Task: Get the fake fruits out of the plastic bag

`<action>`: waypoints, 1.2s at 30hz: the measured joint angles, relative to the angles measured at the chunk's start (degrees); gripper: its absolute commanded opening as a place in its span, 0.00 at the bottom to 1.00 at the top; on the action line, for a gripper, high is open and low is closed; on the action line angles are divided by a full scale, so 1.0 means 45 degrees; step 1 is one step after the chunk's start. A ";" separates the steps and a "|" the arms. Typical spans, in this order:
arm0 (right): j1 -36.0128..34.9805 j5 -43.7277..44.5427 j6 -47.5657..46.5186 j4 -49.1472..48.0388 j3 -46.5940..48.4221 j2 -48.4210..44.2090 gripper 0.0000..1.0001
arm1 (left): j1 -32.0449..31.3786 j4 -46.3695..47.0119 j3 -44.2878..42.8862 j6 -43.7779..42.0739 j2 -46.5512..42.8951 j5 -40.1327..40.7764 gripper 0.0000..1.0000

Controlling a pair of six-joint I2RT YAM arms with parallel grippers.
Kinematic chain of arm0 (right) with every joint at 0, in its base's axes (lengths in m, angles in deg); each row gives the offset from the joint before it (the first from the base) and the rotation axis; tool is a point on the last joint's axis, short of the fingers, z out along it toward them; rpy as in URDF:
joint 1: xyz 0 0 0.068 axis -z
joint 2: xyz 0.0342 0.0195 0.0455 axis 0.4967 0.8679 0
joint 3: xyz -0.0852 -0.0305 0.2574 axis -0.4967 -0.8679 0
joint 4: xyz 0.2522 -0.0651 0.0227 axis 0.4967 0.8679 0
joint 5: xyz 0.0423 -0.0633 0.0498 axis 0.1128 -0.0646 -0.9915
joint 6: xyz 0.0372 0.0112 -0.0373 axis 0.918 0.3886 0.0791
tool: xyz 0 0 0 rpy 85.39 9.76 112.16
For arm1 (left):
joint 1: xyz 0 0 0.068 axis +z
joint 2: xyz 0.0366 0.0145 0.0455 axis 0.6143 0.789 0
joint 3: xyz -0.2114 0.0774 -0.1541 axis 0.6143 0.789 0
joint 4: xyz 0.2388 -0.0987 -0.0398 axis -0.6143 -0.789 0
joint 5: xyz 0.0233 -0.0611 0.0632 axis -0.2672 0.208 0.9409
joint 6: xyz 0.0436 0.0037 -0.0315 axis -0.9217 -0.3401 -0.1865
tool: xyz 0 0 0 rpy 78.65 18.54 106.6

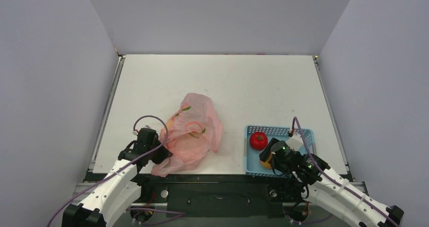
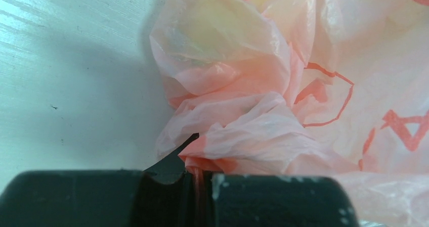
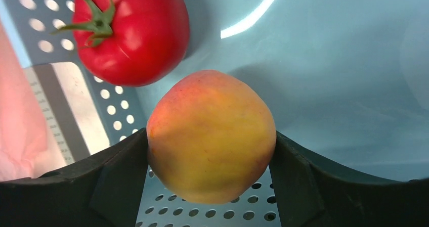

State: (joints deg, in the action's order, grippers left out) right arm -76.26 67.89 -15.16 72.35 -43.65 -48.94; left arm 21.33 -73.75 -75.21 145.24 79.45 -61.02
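Note:
The pink plastic bag (image 1: pixel 195 131) lies crumpled on the white table, left of centre. My left gripper (image 1: pixel 164 159) is shut on a bunched fold of the plastic bag (image 2: pixel 283 85) at its near corner, and the left gripper (image 2: pixel 200 179) has pink film pinched between its jaws. A pale yellow shape (image 2: pixel 222 30) shows through the film. My right gripper (image 3: pixel 211 151) is inside the blue basket, shut on the orange-pink peach (image 3: pixel 211 136), which touches both fingers. The red tomato (image 3: pixel 129 32) lies just beyond it. From above, the tomato (image 1: pixel 258 140) and the peach (image 1: pixel 265 161) sit at the basket's left side.
The blue perforated basket (image 1: pixel 305 134) stands at the near right of the table, its wall (image 3: pixel 329 60) close around the right gripper (image 1: pixel 268 157). Grey walls enclose the table on three sides.

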 measured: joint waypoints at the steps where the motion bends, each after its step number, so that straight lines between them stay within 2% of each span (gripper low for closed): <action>1: 0.0000 -0.0170 -0.0053 -0.0141 -0.0097 0.0175 0.14 | 0.0000 0.0010 -0.0005 0.0000 0.0039 0.0000 0.00; 5: -0.0049 -0.0656 -0.0287 -0.1054 -0.0277 0.1069 0.24 | 0.0000 0.0024 -0.0092 0.0015 0.0316 -0.0073 0.00; 15: -0.0816 -0.0928 -0.0301 -0.2749 -0.0738 0.1603 0.73 | 0.0000 0.0010 -0.0335 0.0053 0.0379 -0.0253 0.00; 19: -0.0971 -0.0923 -0.0330 -0.2953 -0.0738 0.1559 0.87 | 0.0000 0.0005 -0.0335 0.0049 0.0379 -0.0316 0.00; 25: -0.1015 -0.0811 -0.0379 -0.2958 -0.0733 0.1360 0.96 | -0.0005 0.0000 -0.0335 0.0044 0.0335 -0.0321 0.00; 36: -0.1020 0.0160 -0.0733 -0.1729 0.0486 0.0685 1.00 | -0.0049 -0.0010 -0.0457 -0.0005 0.0364 -0.0389 0.00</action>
State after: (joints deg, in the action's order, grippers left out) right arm -80.85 68.61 -18.46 64.57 -41.47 -45.86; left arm 21.11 -73.79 -77.27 145.22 81.09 -62.77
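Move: The right hand already holds the peach inside the blue basket. The free spot it is taken to, near the basket's near left corner, lies about 4 cm to the left, 1 cm back and 2 cm below. The tomato sits some 7 cm ahead and 5 cm left, a couple of centimetres lower. From the left hand, still pinching the bag, that spot is roughly 37 cm to the right and 2 cm back, about 2 cm higher. Still gripping the peach, the right hand carries it left about 4 cm and sinks some 1.5 cm into the basket's near left corner, turning slightly counter-clockwise. There the fingers spread from their peach-wide grip to fully open, let go, and the empty hand lifts about 3 cm, drifting a little back to the right. ##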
